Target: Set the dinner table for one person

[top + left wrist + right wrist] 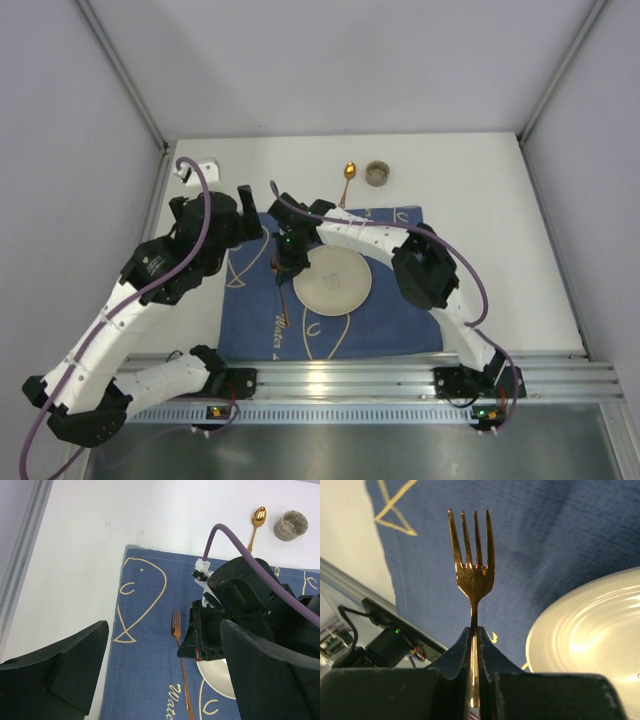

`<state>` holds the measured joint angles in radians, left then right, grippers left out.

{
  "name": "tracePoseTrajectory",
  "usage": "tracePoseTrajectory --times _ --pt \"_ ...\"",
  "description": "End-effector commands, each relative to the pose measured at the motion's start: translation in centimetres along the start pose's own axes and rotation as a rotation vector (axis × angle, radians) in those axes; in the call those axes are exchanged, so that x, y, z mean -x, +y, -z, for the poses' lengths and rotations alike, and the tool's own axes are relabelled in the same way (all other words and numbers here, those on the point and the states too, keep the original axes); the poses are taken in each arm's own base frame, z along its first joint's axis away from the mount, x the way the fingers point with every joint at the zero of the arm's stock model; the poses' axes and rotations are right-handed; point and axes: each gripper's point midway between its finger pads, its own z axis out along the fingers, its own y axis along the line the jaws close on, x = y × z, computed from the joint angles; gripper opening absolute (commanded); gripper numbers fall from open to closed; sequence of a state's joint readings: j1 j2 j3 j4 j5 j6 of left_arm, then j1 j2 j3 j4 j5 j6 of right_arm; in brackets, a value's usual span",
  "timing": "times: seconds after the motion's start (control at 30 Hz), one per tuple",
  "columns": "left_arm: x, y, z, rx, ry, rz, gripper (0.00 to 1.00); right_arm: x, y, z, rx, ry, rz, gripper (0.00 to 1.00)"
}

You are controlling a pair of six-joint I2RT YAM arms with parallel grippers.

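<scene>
On the white dinner table (480,220) lies a navy placemat (390,310) with a cream plate (335,280) on it. Left of the plate, my right gripper (474,628) is shut on the neck of a gold fork (472,575), whose tines stick out past the fingertips low over the mat. The left wrist view shows the fork (176,625) along the mat, beside the plate (220,680). My left gripper (165,680) hangs wide open above the mat's left part (145,680), holding nothing.
A gold spoon (347,178) and a small speckled cup (377,173) sit on the table behind the mat. Walls enclose the table on three sides.
</scene>
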<state>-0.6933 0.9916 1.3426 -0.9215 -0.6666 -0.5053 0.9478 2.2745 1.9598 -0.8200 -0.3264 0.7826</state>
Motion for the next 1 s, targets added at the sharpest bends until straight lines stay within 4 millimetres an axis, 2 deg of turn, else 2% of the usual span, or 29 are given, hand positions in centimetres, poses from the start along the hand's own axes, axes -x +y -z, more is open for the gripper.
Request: tracePoseTrajectory --times 0.0,0.07,0.23,0.37,0.43,0.47,0.53,0.57,0.67,0.7,0.77,0.8,0.87,0.9,0.97 --pt "-0.1 1.6 1.1 0.032 -0.011 0.049 0.98 2.1 1.6 0.7 0.050 -0.071 -0.115 0.00" --pt "-0.4 1.9 1.3 0.031 -0.004 0.063 0.99 2.4 1.7 0.2 0.057 -0.084 -0.167 0.00" --pt "-0.6 2.4 1.8 0.038 0.001 0.070 0.98 2.9 -0.3 -0.5 -0.015 -0.128 -0.284 0.00" --pt "-0.5 2.4 2.0 0.038 0.000 0.080 0.98 2.5 -1.3 -1.8 -0.045 -0.105 -0.311 0.01" --pt "-0.4 2.4 1.9 0.040 -0.003 0.083 0.98 1.9 -2.0 -2.3 -0.066 -0.078 -0.314 0.14" --pt "-0.4 2.4 1.9 0.040 -0.002 0.080 0.99 1.5 -1.9 -2.5 -0.061 -0.061 -0.297 0.31" --pt "-0.5 2.2 1.7 0.038 0.001 0.077 0.98 1.4 -1.7 -2.6 -0.061 -0.050 -0.271 0.42" --pt "-0.6 2.0 1.5 0.037 0.006 0.069 0.99 1.3 -1.6 -2.6 -0.057 -0.045 -0.242 0.50" --pt "-0.9 1.4 0.9 0.030 0.021 0.057 0.99 1.5 -0.3 -1.4 -0.033 -0.044 -0.184 0.57" --pt "-0.9 1.1 0.8 0.021 0.026 0.052 0.99 2.1 1.1 -0.1 0.001 -0.061 -0.158 0.58" --pt "-0.9 0.4 0.2 0.013 0.028 0.045 0.98 3.0 1.6 1.9 -0.006 -0.107 -0.114 0.58" --pt "-0.7 0.2 0.1 0.010 0.026 0.044 0.99 4.5 2.4 4.3 0.018 -0.164 -0.104 0.59" --pt "-0.5 -0.4 -0.4 0.006 0.025 0.037 0.99 6.6 1.6 6.9 0.013 -0.239 -0.117 0.59" --pt "-0.3 -0.5 -0.5 0.005 0.021 0.040 0.99 8.7 0.2 9.1 0.015 -0.294 -0.148 0.59" --pt "-0.1 -1.0 -0.7 -0.006 0.017 0.047 0.99 11.4 -2.3 11.2 -0.022 -0.372 -0.163 0.59"
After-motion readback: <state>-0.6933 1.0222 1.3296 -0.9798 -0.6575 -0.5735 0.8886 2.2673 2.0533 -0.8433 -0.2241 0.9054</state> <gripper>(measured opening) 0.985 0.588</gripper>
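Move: Just beneath the right hand, which already holds the fork with its tines forward, is the strip of cloth where the fork will lie, about 3 cm down. The plate's middle is level with this hand and some 14 cm to its right, also about 3 cm down; the spoon lies roughly 30 cm ahead and 18 cm right. From the idle left hand, the fork's spot is about 9 cm to the right, 2 cm back and 27 cm below. Turning the held fork about 15 degrees clockwise, the right hand eases down and forward, some 3 cm in all, to the cloth beside the plate. There its fingers open and let go, then it rises about 5 cm and draws forward off the fork. The empty left hand shifts back and left a couple of centimetres, returns and sinks slightly. ##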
